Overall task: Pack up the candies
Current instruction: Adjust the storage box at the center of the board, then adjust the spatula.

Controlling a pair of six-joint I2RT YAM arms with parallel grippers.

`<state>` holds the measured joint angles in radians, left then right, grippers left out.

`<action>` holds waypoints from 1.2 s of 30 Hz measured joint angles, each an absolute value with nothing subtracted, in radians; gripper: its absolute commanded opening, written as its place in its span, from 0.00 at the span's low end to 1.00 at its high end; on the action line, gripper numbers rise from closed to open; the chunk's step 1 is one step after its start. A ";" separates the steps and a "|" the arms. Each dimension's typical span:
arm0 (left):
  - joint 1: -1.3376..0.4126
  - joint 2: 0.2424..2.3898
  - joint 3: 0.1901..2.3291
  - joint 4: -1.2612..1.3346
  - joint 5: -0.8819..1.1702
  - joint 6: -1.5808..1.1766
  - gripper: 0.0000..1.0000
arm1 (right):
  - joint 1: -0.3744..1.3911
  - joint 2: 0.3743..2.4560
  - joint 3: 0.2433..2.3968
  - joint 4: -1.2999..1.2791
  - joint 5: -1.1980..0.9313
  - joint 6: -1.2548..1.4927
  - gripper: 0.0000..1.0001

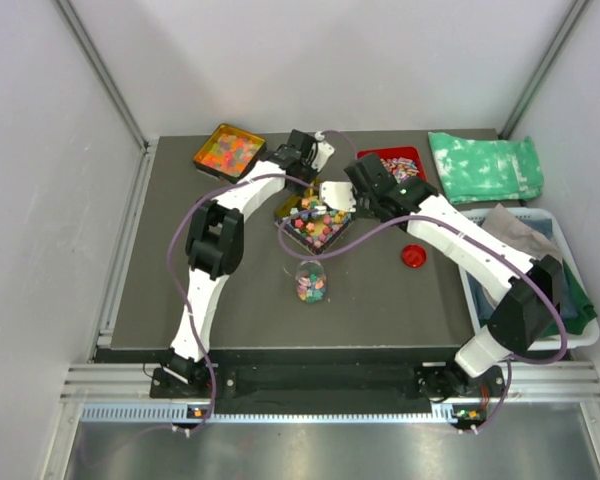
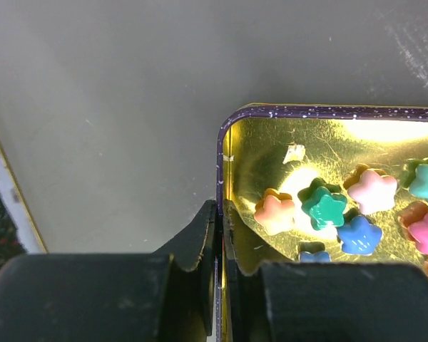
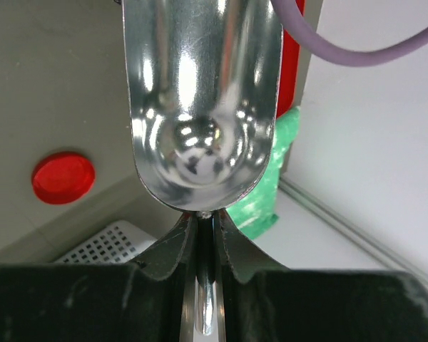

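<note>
The candies (image 2: 325, 205) are small star-shaped sweets in pink, green, blue and orange, and they lie in a gold tin (image 2: 260, 149) with a dark rim. In the top view the tin (image 1: 288, 212) sits at the table's middle with candies (image 1: 320, 226) heaped in it. My left gripper (image 2: 220, 206) is shut on the tin's rim, one finger inside and one outside; the top view shows this gripper (image 1: 303, 190) at the tin's far edge. My right gripper (image 3: 205, 217) is shut on the handle of an empty metal scoop (image 3: 200, 107). That scoop (image 1: 335, 192) hangs over the tin's far side.
A clear jar (image 1: 311, 282) with some candies stands in front of the tin, and its red lid (image 1: 414, 256) lies to the right. At the back are an orange tray (image 1: 229, 150), a red tray (image 1: 392, 160) and a green cloth (image 1: 485, 165). A white basket (image 1: 477, 300) stands at the right edge.
</note>
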<state>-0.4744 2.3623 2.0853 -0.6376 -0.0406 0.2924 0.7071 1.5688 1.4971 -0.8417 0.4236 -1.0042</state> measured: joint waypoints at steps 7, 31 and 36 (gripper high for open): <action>-0.469 2.347 2.004 -0.586 -0.017 0.267 0.32 | 0.659 1.569 1.394 -0.798 0.366 -0.927 0.00; -0.332 2.111 1.952 -0.496 0.643 -0.033 0.50 | 0.606 1.543 1.307 -0.695 0.261 -0.721 0.00; -0.388 2.131 1.952 -0.496 0.673 -0.048 0.50 | 0.613 1.545 1.356 -0.681 0.256 -0.704 0.00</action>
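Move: The left gripper still pinches the storage box's left-far wall near its far corner; the box's middle is about 6 cm back and 3 cm to the right of this hand, some 2 cm lower. The candy jar stands about 21 cm back and 1 cm right of it, the red candy box roughly 17 cm right and 3 cm farther out. From the right hand, high up with the scoop, the storage box lies about 9 cm ahead, 13 cm left and 19 cm below. Let the left fingers settle a couple of centimetres down and back while opening to half, free the box's rim, then lift the hand some 15 cm from that low point, carrying it right and back over the candies as it rolls about 40 degrees to aim the fingers rightward. Meanwhile lower the right hand, scoop still gripped, about 7 cm, then raise it roughly 3 cm, turning the wrist some 20 degrees. ##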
